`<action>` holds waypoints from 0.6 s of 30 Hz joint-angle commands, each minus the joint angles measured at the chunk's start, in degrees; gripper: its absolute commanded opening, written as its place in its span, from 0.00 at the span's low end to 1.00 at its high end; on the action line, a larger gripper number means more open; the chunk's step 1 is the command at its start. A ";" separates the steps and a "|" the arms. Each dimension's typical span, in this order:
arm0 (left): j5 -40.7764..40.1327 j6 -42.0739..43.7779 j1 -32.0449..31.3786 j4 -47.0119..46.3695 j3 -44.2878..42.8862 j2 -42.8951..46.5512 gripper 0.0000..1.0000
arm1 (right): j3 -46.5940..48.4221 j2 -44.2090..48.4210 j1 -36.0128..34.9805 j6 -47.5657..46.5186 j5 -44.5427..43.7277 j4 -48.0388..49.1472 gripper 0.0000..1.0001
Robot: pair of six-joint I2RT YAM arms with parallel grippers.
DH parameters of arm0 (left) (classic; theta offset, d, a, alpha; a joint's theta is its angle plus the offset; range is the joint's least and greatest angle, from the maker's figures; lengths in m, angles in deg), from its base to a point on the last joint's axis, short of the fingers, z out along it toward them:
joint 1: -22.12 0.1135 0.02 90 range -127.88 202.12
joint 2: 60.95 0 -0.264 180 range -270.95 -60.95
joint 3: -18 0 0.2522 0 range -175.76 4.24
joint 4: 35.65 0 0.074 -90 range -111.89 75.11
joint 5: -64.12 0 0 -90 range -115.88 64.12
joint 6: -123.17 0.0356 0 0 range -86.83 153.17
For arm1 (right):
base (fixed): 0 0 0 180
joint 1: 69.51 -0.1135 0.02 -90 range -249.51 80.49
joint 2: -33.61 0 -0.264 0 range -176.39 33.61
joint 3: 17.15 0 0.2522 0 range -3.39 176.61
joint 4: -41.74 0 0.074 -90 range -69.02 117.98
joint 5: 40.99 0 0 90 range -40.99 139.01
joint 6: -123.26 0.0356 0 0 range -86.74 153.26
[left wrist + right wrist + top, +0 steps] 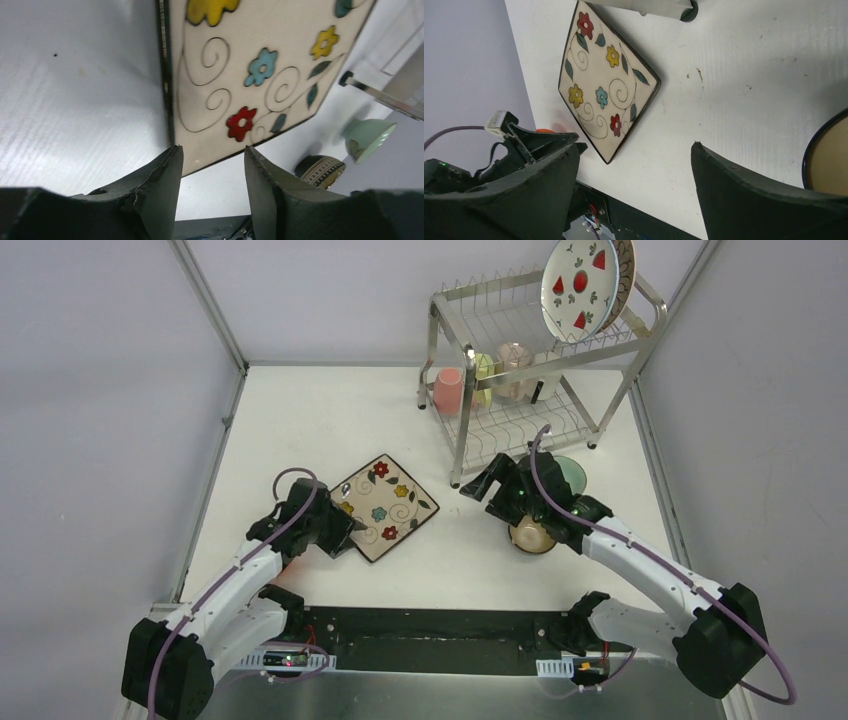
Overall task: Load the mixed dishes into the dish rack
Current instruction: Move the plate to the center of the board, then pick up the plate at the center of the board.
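The square cream floral plate (pixel 385 507) lies flat on the table. My left gripper (pixel 345 530) is at its near left corner. In the left wrist view the jaws (pixel 212 148) stand apart, with the plate (pixel 250 75) corner just at the fingertips and table showing between them. My right gripper (pixel 483 483) hovers open and empty by the dish rack (pixel 540 370) foot. The mint bowl (pixel 572 475) and brown bowl (pixel 532 535) sit under the right arm. The rack holds a white plate (pixel 580 285), a brown-rimmed plate (pixel 625 270), a pink cup (pixel 449 390) and pale cups (pixel 513 370).
A sliver of orange (pixel 546 131) shows beneath the left arm. The black base strip (pixel 440 635) runs along the near table edge. Frame posts and grey walls close in the left, back and right sides. The rack's leg (pixel 370 90) stands beyond the plate.
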 commanded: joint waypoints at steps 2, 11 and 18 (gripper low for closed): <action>-5.32 5.87 -0.19 -0.60 -6.62 1.53 0.51 | 2.36 0.69 -2.57 -0.20 -1.72 1.68 0.84; -8.97 26.46 1.66 -6.21 -18.17 -5.87 0.73 | 0.51 -2.88 -10.26 1.69 -5.50 6.98 0.84; 10.56 35.98 14.29 -9.10 -28.85 -24.08 0.72 | 1.67 -4.60 -13.10 2.09 -5.28 9.25 0.84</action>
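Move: The plate's middle lies about 5 cm ahead of my left hand, 6 cm to its right and 3 cm below; the orange bowl is some 16 cm to this hand's left and 3 cm back. From my right hand the plate's middle is about 16 cm to the left, level fore and aft, and 12 cm down. The rack's near foot stands 5 cm ahead and 3 cm left of that hand, the brown bowl 11 cm right and 4 cm back. My left hand, already off its grip on the plate, rises and then sweeps forward over the plate's left part to about its far left edge, roughly 12 cm in all, fingers opening wider and tipping some 20 degrees up and outward. Meanwhile my open right hand closes in on the plate's right corner, about 5 cm left and 3 cm back, coming slightly lower only at the end. ##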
